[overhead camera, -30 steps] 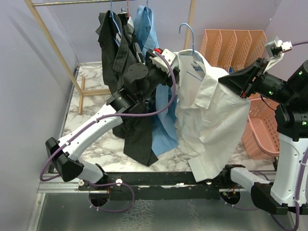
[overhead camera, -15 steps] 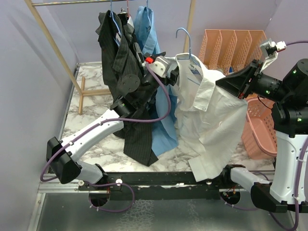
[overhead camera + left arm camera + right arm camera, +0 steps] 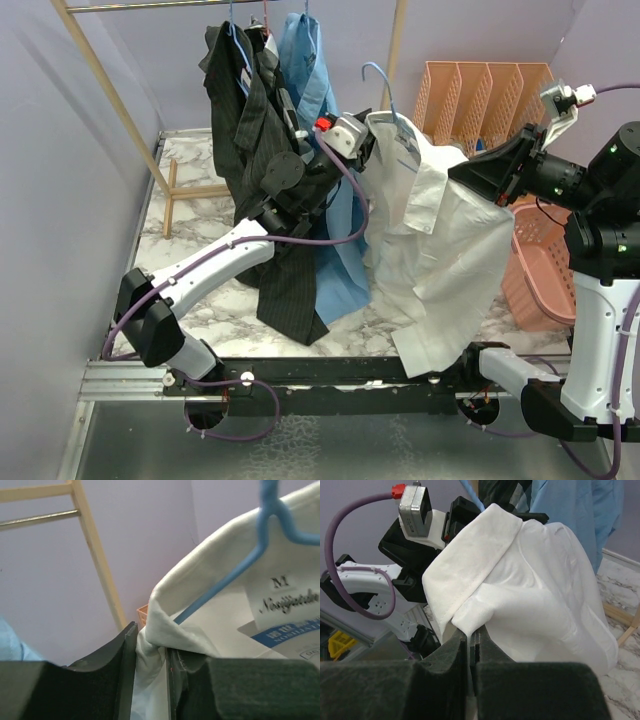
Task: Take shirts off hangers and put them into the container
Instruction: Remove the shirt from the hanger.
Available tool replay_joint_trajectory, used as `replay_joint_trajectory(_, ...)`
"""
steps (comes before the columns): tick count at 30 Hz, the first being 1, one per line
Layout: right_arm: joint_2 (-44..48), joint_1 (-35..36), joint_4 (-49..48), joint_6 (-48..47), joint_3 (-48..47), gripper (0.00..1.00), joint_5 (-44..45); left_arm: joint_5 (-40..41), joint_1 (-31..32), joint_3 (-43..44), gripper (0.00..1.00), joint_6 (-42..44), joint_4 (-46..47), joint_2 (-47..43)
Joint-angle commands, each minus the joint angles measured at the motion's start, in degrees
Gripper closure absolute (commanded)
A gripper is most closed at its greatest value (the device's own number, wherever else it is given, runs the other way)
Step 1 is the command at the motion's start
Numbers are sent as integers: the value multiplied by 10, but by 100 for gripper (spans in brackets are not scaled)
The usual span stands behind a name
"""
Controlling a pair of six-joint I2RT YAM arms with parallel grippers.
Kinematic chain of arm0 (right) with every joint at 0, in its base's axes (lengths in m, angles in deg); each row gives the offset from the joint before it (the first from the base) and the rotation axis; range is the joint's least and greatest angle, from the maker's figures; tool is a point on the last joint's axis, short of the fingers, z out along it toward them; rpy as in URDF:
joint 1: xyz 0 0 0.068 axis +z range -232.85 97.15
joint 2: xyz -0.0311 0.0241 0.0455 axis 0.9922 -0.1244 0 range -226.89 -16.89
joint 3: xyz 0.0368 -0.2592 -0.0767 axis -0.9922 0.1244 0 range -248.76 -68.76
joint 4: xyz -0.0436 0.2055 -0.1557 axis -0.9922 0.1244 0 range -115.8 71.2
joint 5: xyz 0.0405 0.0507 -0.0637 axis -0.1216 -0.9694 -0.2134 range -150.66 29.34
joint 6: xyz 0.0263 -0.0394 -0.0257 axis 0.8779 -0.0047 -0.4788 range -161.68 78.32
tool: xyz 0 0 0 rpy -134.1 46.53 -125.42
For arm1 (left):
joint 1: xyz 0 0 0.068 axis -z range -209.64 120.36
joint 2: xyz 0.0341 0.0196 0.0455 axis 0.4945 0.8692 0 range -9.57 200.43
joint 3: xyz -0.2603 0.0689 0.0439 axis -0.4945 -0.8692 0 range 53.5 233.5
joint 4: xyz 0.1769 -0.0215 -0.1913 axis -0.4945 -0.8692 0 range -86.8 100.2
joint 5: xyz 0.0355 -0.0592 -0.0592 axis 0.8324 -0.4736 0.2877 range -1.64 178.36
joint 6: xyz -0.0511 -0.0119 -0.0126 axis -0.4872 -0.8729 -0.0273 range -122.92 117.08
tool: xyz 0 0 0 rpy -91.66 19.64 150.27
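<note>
The white shirt [image 3: 440, 250] hangs on a light blue wire hanger [image 3: 385, 85] held up between the two arms, off the rack. My left gripper [image 3: 372, 140] is at its collar. In the left wrist view its jaws [image 3: 151, 665] stand shut on a fold of the white collar [image 3: 165, 625], with the hanger's wire [image 3: 235, 575] just above. My right gripper [image 3: 458, 172] pinches the shirt's shoulder; in its own view the fingers [image 3: 471, 640] are shut on a fold of the white cloth [image 3: 540, 580]. The salmon-pink basket [image 3: 545, 270] sits low on the right, partly behind the right arm.
A black pinstriped shirt [image 3: 285, 270] and a light blue shirt [image 3: 305, 60] hang from the wooden rack [image 3: 110, 90] behind my left arm. A peach file organizer [image 3: 485, 90] stands at the back right. Purple walls close in the left and back.
My left gripper has moved up and right to the collar and closed on it. The hanger and collar have shifted slightly left. The right gripper keeps its grip and has stayed at about the same height.
</note>
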Motion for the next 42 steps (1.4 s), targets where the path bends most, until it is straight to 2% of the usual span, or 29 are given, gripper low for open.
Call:
replay_joint_trajectory(1, 2, 3, -24, 8, -2, 99, -29, 5, 2, 3, 88, -14, 81, 4)
replay_joint_trajectory(3, 2, 3, -23, 8, -1, 99, -27, 6, 2, 6, 100, -15, 86, 5)
replay_joint_trajectory(7, -4, 3, -15, 1, -5, 99, -18, 8, 1, 11, 100, -19, 66, -2)
replay_joint_trajectory(16, -16, 3, 22, -38, -14, 99, 33, 29, 1, 87, 100, 5, -88, -16)
replay_joint_trajectory(17, -18, 2, 32, -51, -18, 94, 44, 38, 1, 108, 100, 9, -119, -12)
replay_joint_trajectory(21, -32, 2, 92, -124, -58, 57, 111, 68, 1, 207, 100, 22, -247, 17)
replay_joint_trajectory(25, -36, 3, 118, -168, -108, 40, 176, 94, 1, 324, 100, 25, -369, 66)
replay_joint_trajectory(28, -28, 3, 114, -182, -139, 33, 229, 120, 2, 410, 100, 19, -447, 105)
replay_joint_trajectory(34, 3, 3, 94, -216, -152, 30, 326, 181, 9, 544, 100, 20, -565, 178)
replay_joint_trajectory(39, 16, 3, 106, -237, -127, 30, 325, 228, 28, 551, 100, 40, -584, 194)
replay_joint_trajectory(42, 19, 3, 109, -246, -99, 31, 319, 213, 34, 522, 100, 39, -565, 179)
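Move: The white shirt's collar edge already lies between the left hand's half-open fingers, about 1 cm ahead and 1 cm to the right. The blue hanger's neck is some 4 cm right of that hand, 3 cm ahead and 4 cm higher; the hanging light-blue shirt's shoulder is about 9 cm left and 10 cm ahead, roughly level. The right hand still pinches the white shirt's front at its fingertips, with the hanger neck about 10 cm left, 10 cm ahead and 3 cm above. Dipping slightly as it shuts on the white shirt's collar edge beside the hanger, the left hand then rises and travels about 5 cm forward, rolling its left side up and turning counter-clockwise. The right hand first eases a little forward with its grip, then opens wide, lets go of the shirt front and backs off to the right and up, turning clockwise some 30 degrees. ##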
